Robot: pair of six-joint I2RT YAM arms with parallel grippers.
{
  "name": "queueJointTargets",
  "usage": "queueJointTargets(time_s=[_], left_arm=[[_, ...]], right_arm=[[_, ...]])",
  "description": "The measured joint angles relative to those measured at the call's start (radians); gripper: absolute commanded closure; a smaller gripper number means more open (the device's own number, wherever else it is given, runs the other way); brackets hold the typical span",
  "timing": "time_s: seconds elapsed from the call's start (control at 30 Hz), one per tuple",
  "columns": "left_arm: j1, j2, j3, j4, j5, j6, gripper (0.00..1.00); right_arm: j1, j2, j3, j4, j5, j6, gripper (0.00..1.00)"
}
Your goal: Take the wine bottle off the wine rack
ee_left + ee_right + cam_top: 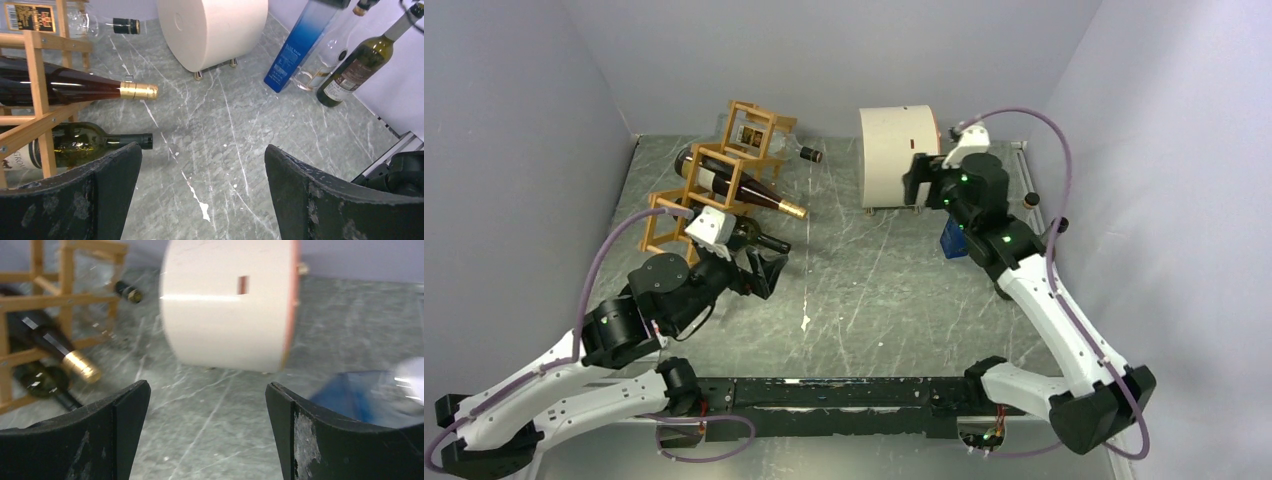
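Observation:
The orange-brown wine rack [720, 151] stands at the back left with three bottles lying in its cells. A dark bottle with a gold foil neck [746, 186] is in the middle cell, a green bottle [762, 240] in the lowest, and a clear bottle [807, 154] in the top cell. My left gripper [769, 275] is open and empty, just in front of the green bottle's neck [131, 140]. My right gripper [921, 182] is open and empty beside the cream drum [896, 155]. The rack [39, 75] and the gold-foil bottle [75, 87] show in the left wrist view.
The cream cylindrical drum [215, 30] lies on small feet at the back centre. A blue bottle [294, 52], a clear bottle [325, 60] and a green wine bottle [357, 67] stand at the right wall. The grey marbled tabletop [874, 280] lies between the arms.

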Motion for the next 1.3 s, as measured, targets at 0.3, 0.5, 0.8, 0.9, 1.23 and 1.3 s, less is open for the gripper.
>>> queueJointTargets(time_s=[0.3, 0.5, 0.8, 0.9, 1.23, 1.3], left_arm=[[0.0, -0.034, 0.079, -0.089, -0.068, -0.015, 0.0], [0.0, -0.058, 0.174, -0.16, -0.106, -0.028, 0.0], [0.0, -0.131, 0.208, -0.232, -0.127, -0.094, 0.0], [0.0, -0.132, 0.212, -0.266, -0.126, -0.127, 0.0], [0.0, -0.147, 0.227, -0.331, -0.121, -0.166, 0.0], [0.0, -0.148, 0.234, -0.34, -0.121, -0.17, 0.0]], right_arm=[[0.319, 0.24, 0.062, 0.123, -0.061, 0.023, 0.13], [0.431, 0.451, 0.107, 0.244, -0.146, 0.092, 0.32], [0.593, 0.796, 0.307, 0.389, -0.209, 0.21, 0.52], [0.632, 0.876, 0.368, 0.406, -0.211, 0.228, 0.59], [0.712, 1.038, 0.511, 0.436, -0.156, 0.255, 0.72], [0.723, 1.057, 0.525, 0.435, -0.135, 0.258, 0.73]])
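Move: The green wine bottle in the rack's lowest tier lies about 44 cm to the right hand's left, some 2 cm nearer the base and 22 cm below. The brown gold-necked bottle, one tier up, is roughly 39 cm left of that hand, 7 cm ahead and 14 cm below; the white drum stands about 13 cm ahead, 3 cm left and 18 cm down. From the left hand, the green bottle is some 14 cm ahead, 13 cm left and 22 cm below. Towards the green bottle on the lowest tier the right hand sweeps fast, some 45 cm left and 16 cm down, easing back a little and slowing beside the rack's near end. On the way it swings about 45 degrees counter-clockwise, dips its fingertips and narrows its wide-open fingers to roughly a third, with no grip visible. The left hand shifts left and up, fingers still wide open. ##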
